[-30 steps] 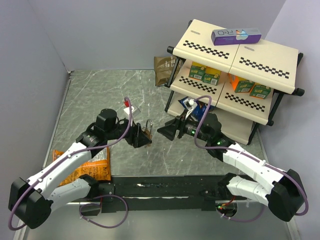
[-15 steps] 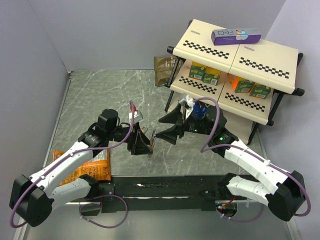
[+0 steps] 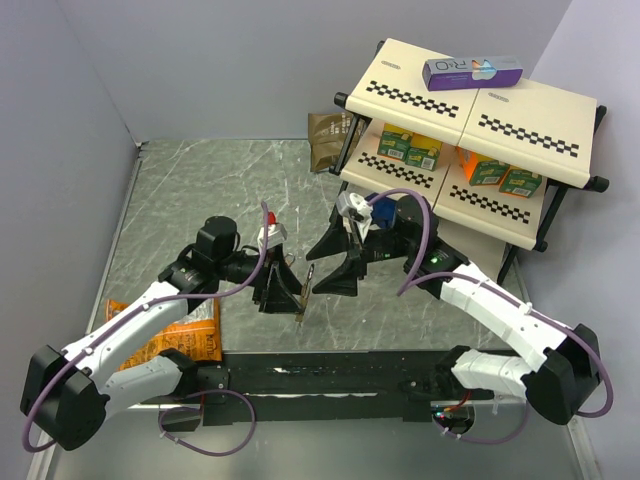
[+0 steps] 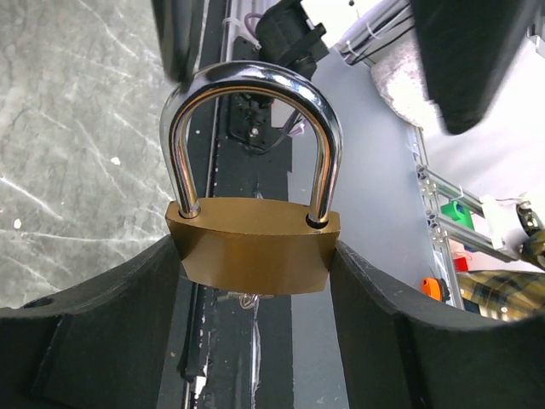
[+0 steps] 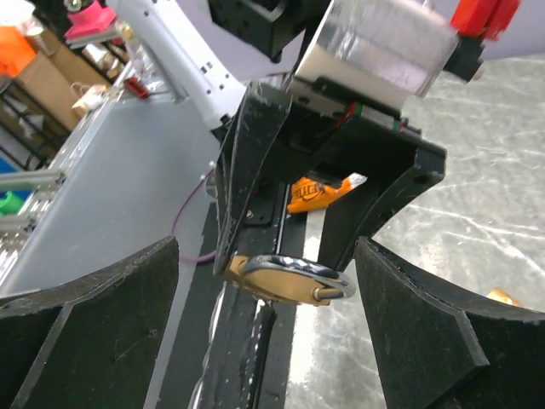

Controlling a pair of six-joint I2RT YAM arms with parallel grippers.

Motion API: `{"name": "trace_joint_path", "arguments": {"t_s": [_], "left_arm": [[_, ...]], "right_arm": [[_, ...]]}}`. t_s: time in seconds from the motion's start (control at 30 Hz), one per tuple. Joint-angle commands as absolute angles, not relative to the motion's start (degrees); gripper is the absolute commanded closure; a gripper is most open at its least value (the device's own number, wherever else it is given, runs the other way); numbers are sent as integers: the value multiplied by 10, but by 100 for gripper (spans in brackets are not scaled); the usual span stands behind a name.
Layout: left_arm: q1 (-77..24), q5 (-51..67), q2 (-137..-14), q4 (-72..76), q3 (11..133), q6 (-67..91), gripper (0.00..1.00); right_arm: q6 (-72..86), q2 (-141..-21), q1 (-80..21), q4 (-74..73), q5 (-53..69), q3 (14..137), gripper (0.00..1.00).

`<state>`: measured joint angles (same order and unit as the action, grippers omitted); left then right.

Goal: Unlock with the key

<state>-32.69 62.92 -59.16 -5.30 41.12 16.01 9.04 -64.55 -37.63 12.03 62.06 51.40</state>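
My left gripper is shut on the brass padlock, pinching its body from both sides. The silver shackle points away from the wrist, and both its legs sit in the body. Under the body hangs the key, a small silvery piece with a thin wire. From above, the padlock is held over the table's near middle, with the key showing as a thin line beside it. My right gripper faces it from the right, open, with the padlock just ahead of its spread fingers.
A three-tier shelf rack with small boxes stands at the right rear, a purple box on top. An orange snack bag lies under the left arm. A brown pouch leans at the back. A black rail runs along the near edge.
My right gripper has moved left toward the padlock and spread its jaws wider. My left gripper has rolled and shifted slightly nearer, tipping the padlock so the key hangs down.
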Motion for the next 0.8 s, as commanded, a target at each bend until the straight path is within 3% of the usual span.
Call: {"name": "trace_joint_path", "arguments": {"t_s": [0.0,0.23,0.67,0.77], "left_arm": [[-327,687,-587,23,422,172,99],[-327,684,-590,21,422,171,99],[-327,643,-585,2,426,156,99],[-327,633,-582,2,425,154,99]], "right_arm": [[18,-657,-379,46,655,555,12],[12,-680,-379,38,657,558,19],[13,-670,-379,32,628,543,53],[12,-667,-379,30,620,539,56]]}}
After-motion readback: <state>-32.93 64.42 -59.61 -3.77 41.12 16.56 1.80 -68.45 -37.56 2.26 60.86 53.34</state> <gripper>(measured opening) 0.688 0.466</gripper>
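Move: The large padlock's shackle sits about 3 cm left of the right hand point and 3 cm below it, nearly level fore and aft, its arch turned up and towards that hand. The padlock's body is roughly 5 cm to the left, 7 cm lower and 2 cm farther back. On the table, the small padlock lies some 15 cm ahead, 7 cm to the left and 16 cm below. From the left hand, the shackle is about 2 cm to the right and 4 cm up. The large padlock stays gripped by its body in the left hand, which holds practically still, while the right hand, pointing left, sinks about 3 cm towards the shackle and then eases 1 cm forward. Its wide-open fingers close to about half as they come around the shackle's forward leg, the hand rolling some 5 degrees; firm contact can't be made out. ##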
